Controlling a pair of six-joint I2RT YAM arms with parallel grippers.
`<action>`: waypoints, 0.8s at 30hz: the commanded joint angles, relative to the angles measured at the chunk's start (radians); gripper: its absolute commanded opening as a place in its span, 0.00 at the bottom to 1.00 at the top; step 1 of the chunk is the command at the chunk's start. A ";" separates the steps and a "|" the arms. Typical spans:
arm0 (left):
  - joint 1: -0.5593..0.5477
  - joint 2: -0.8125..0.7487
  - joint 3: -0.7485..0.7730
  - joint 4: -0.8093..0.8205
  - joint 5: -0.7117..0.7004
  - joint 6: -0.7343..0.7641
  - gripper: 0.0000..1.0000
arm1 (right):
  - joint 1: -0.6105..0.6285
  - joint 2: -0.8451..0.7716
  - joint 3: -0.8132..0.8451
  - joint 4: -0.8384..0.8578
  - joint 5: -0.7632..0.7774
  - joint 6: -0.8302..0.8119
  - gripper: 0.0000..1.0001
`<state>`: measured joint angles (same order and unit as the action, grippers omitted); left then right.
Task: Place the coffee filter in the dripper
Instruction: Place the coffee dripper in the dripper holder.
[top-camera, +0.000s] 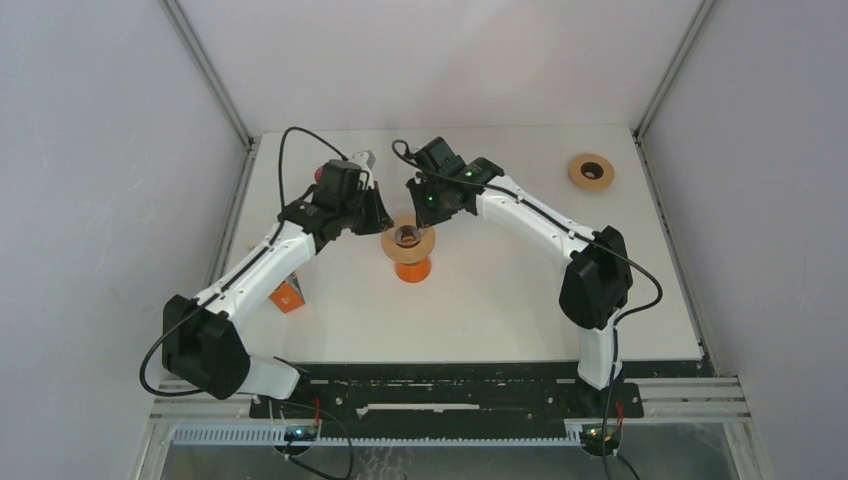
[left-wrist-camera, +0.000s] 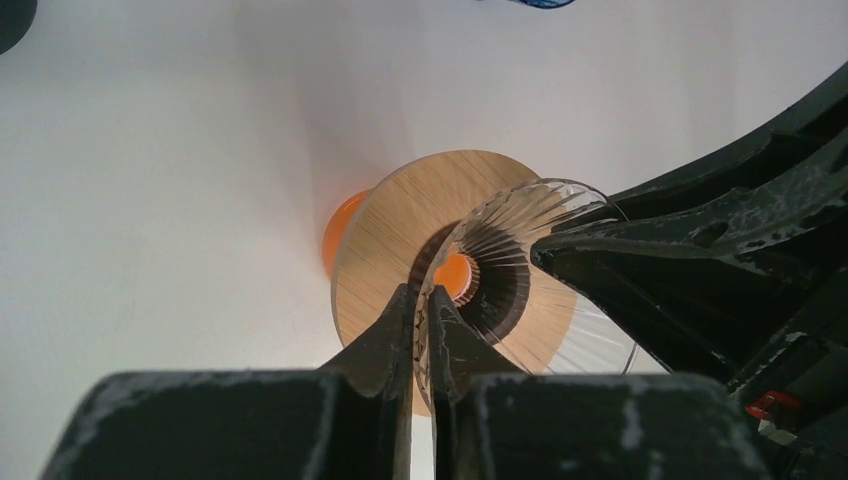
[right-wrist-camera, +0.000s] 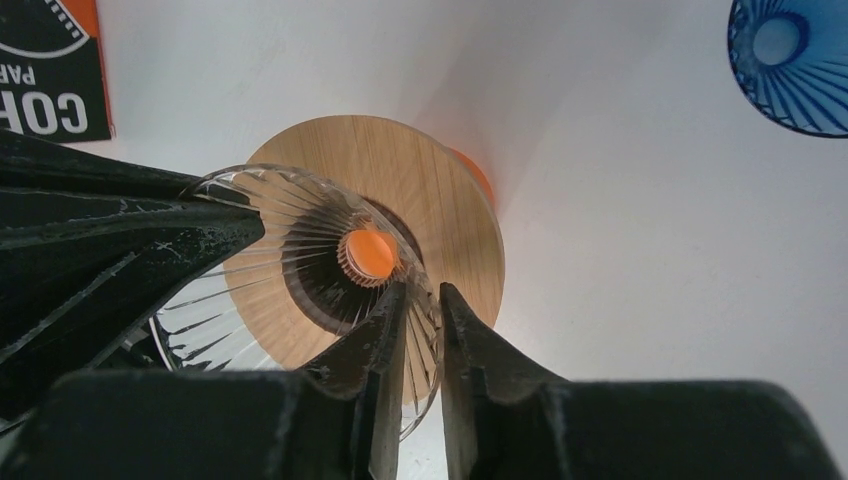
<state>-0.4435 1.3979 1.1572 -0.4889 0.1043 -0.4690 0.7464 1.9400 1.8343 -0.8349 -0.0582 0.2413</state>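
Note:
A clear ribbed glass dripper (top-camera: 408, 238) (left-wrist-camera: 520, 250) (right-wrist-camera: 300, 230) sits in a round wooden collar (left-wrist-camera: 400, 220) (right-wrist-camera: 440, 200) on an orange base (top-camera: 412, 270). My left gripper (top-camera: 385, 222) (left-wrist-camera: 422, 295) is shut on the dripper's rim from the left. Facing it from the right, my right gripper (top-camera: 432, 212) (right-wrist-camera: 422, 290) is shut on the opposite rim, its fingers a little wider apart across the slanted glass wall. Inside the dripper only bare glass ribs and the orange base below show. The coffee filter is out of view.
An orange and black box of coffee papers (top-camera: 288, 296) (right-wrist-camera: 50, 70) lies left of the dripper under the left arm. A blue glass dripper (right-wrist-camera: 790, 60) stands behind. Another wooden ring (top-camera: 591, 171) sits at the back right of the white table (top-camera: 500, 310).

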 joint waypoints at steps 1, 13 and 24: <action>-0.013 0.015 0.040 -0.131 -0.058 0.049 0.11 | 0.019 0.013 0.024 -0.092 -0.017 -0.033 0.27; -0.009 -0.037 0.092 -0.121 -0.092 0.036 0.30 | 0.010 -0.043 0.059 -0.078 -0.023 -0.030 0.40; -0.002 -0.157 0.067 -0.099 -0.156 0.020 0.53 | 0.006 -0.135 0.059 -0.041 -0.017 -0.027 0.61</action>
<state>-0.4549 1.3235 1.1893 -0.6090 -0.0029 -0.4606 0.7540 1.9133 1.8565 -0.9092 -0.0792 0.2276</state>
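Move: Just below and between the two hands sits the clear dripper, about 4 cm right and 1 cm back of the left hand, about 3 cm left and 1 cm back of the right hand, its middle some 3 cm lower. The wooden holder is under it, some 6 cm below both hands, atop the orange carafe. From the right hand, the blue dripper lies about 14 cm ahead and 7 cm right, 13 cm down. Opening both grippers to about half their range, the hands let go of the clear dripper's rim from its two sides while easing back about 1 to 1.5 cm. The left hand then draws off leftward and up, some 2 cm each way; the right keeps its sideways place and begins to rise about 1.5 cm at the end. ##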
